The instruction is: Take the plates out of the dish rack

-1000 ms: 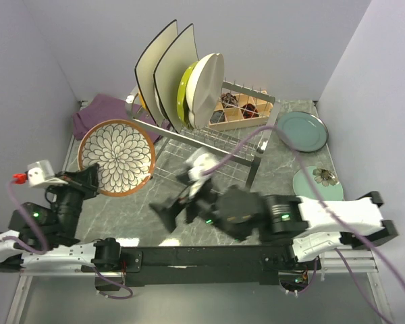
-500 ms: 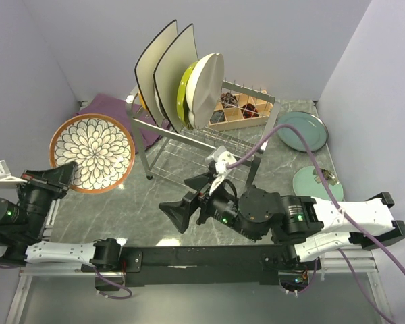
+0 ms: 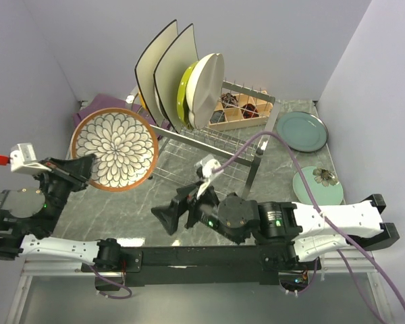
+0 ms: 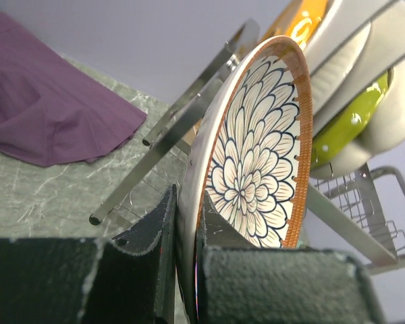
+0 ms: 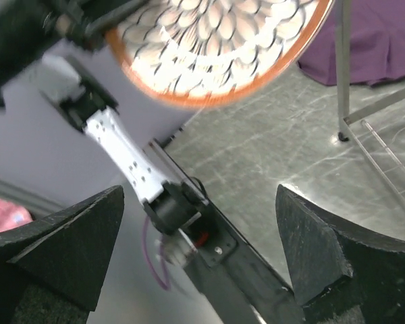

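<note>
My left gripper [image 3: 82, 169] is shut on the lower rim of the brown-rimmed patterned plate [image 3: 115, 149], holding it off the table to the left of the dish rack [image 3: 209, 138]. In the left wrist view the plate [image 4: 256, 155] stands on edge, pinched between both pads of that gripper [image 4: 187, 212]. In the rack stand two cream square plates [image 3: 155, 67], a yellow-green plate [image 3: 183, 94] and a cream round plate [image 3: 206, 82]. My right gripper [image 3: 175, 210] hovers open and empty in front of the rack; its wrist view shows the patterned plate [image 5: 216, 47] above it.
A wooden compartment box [image 3: 241, 108] sits behind the rack's right end. A teal-grey plate [image 3: 301, 130] and a mint flower plate [image 3: 317, 182] lie flat at the right. A purple cloth [image 3: 98, 109] lies at the back left. Walls close in on three sides.
The left arm swung the patterned plate out to the left, then back right and a little further back. The right gripper shifted slightly in front of the rack and stayed open.
</note>
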{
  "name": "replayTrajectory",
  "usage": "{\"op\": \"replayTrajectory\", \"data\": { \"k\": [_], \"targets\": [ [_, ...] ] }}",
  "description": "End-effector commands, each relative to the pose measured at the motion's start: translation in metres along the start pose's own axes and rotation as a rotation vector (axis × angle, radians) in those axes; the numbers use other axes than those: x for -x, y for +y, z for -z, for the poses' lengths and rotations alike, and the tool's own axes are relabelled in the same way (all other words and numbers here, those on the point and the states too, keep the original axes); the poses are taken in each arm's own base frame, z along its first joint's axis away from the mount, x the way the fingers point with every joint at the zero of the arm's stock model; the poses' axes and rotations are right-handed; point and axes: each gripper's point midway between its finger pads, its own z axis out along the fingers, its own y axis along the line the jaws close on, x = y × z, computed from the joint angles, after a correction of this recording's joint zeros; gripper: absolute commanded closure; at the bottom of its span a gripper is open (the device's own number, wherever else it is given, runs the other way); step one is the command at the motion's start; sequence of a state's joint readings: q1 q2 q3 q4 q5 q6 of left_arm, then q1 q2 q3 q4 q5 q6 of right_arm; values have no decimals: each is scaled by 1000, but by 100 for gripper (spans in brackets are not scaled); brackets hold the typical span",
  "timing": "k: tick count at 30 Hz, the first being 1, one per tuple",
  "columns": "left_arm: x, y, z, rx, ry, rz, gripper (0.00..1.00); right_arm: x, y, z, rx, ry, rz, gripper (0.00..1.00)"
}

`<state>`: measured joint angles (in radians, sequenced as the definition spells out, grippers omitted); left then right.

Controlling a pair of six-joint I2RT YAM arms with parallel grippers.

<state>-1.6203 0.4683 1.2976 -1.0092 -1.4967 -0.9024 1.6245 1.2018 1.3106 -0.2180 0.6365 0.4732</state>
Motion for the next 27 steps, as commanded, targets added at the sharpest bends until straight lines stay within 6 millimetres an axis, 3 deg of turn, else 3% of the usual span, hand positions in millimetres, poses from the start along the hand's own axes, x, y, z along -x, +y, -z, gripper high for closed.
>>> {"op": "replayTrajectory", "data": {
  "k": [1, 7, 12, 20, 27],
  "targets": [
    [36, 14, -2, 140, -143, 133, 99, 33, -7, -26, -6, -104, -289, 5],
    [29, 24, -2, 113, -104, 198, 99, 47, -22, -65, -18, -175, -458, 20],
    [27, 22, -1, 74, -80, 209, 99, 43, -37, -91, -39, -204, -582, 34],
    [18, 15, -1, 27, -46, 230, 99, 41, -29, -116, 26, -224, -603, 39],
    [4, 2, 1, -29, 7, 232, 99, 40, -26, -123, 59, -232, -662, 44]
  ]
}}
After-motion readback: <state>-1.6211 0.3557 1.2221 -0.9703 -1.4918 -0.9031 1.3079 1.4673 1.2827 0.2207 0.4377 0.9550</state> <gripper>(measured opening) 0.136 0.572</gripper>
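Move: The patterned plate, already in the left fingers, has its middle about 8 cm ahead and 5 cm right of the left hand. From the right hand, its middle lies about 15 cm ahead, 17 cm left and slightly above. The middle of the dish rack's front rail stands roughly 22 cm ahead and 4 cm right of the right hand, 10 cm lower. The purple cloth is some 32 cm ahead, 8 cm left and 40 cm below the left hand. Still pinching the patterned plate by its rim, the left hand shifts a centimetre right, then nearly 3 cm left, sinking slightly. The right hand reaches about 10 cm forward and 8 cm left towards the plate's free right rim, mostly forward first, rolling some 30 degrees clockwise as seen along its fingers while they close from wide open to just over half. ##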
